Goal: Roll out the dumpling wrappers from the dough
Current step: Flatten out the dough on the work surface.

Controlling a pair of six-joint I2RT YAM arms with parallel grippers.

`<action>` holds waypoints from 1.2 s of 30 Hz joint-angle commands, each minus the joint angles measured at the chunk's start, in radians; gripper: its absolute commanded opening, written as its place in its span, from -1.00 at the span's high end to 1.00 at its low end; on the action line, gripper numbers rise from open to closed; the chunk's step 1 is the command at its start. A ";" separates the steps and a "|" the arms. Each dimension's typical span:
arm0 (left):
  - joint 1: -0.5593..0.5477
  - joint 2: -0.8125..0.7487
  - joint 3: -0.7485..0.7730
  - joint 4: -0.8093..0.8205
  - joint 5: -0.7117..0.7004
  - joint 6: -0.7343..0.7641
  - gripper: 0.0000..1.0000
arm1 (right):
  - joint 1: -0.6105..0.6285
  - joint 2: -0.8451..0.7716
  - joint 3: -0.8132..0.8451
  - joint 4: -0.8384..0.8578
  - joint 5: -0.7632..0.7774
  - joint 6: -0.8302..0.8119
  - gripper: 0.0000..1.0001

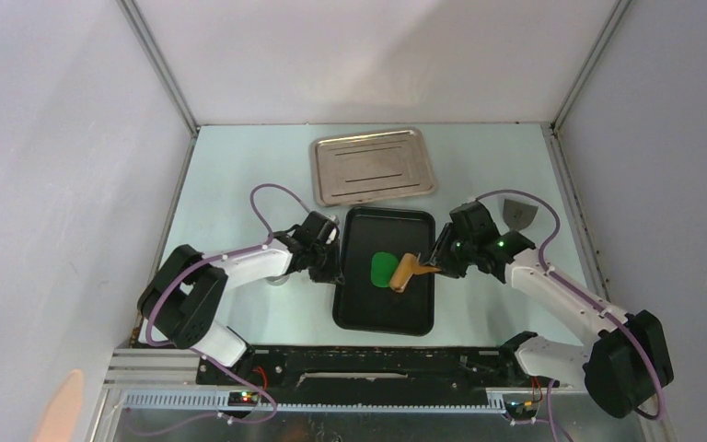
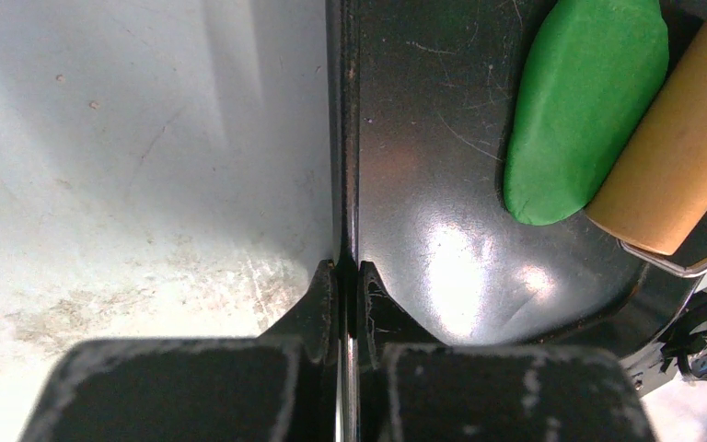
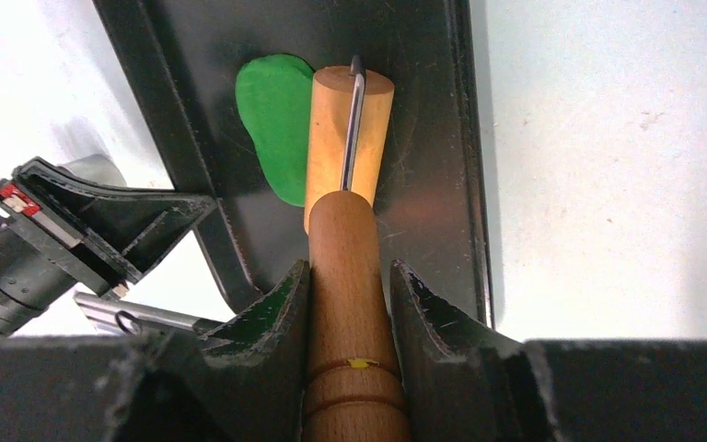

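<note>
The dough [image 1: 383, 270] [image 2: 582, 106] [image 3: 278, 124] is a bright green flattened oval lying in the black tray [image 1: 368, 313] [image 2: 433, 184] [image 3: 423, 55]. A tan wooden roller [image 1: 405, 273] [image 2: 677, 161] [image 3: 350, 124] rests with its head against the dough's right edge. My right gripper [image 1: 435, 267] [image 3: 350, 281] is shut on the roller's wooden handle. At the tray's left side my left gripper [image 1: 330, 267] [image 2: 348, 276] is shut on the thin tray rim, one finger outside and one inside. No round dumpling wrappers show.
A silver metal tray [image 1: 373, 166] lies behind the black one. A grey scraper-like tool [image 1: 519, 214] sits at the right of the table. Pale table surface [image 2: 129, 184] stretches left of the black tray, and enclosure walls close in both sides.
</note>
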 commanded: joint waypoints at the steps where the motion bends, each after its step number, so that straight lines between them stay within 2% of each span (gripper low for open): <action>1: -0.005 -0.036 0.013 -0.018 0.027 0.028 1.00 | 0.001 0.066 0.001 -0.330 0.230 -0.083 1.00; 6: -0.004 -0.033 0.012 -0.027 0.014 0.037 1.00 | 0.002 -0.003 0.175 -0.396 0.236 -0.092 1.00; 10: -0.003 -0.026 -0.006 0.011 0.038 0.018 1.00 | 0.012 0.022 0.239 -0.345 0.161 -0.090 1.00; 15: -0.004 -0.033 -0.008 -0.005 0.037 0.034 1.00 | 0.083 0.055 0.245 -0.204 0.107 -0.088 1.00; 24: -0.004 -0.042 0.001 -0.019 0.033 0.042 1.00 | 0.114 0.056 0.260 -0.049 -0.012 -0.128 1.00; 32: -0.004 -0.047 0.015 -0.030 0.047 0.058 1.00 | 0.118 0.122 0.253 0.034 -0.112 -0.213 1.00; 36: -0.003 -0.046 0.018 -0.036 0.055 0.068 1.00 | 0.113 0.172 0.211 0.033 -0.082 -0.232 1.00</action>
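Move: The green dough lies about 10 cm left of the right hand, level fore-and-aft, some 7 cm below. The roller it holds by the handle is roughly 6 cm to its left, 2 cm back and 5 cm down, beside the dough's right edge. From the left hand, pinching the black tray's left rim, the dough is about 10 cm right and 2 cm ahead. Right hand lifts the roller, easing right, then swings about 7 cm left over the dough, turning counter-clockwise. ##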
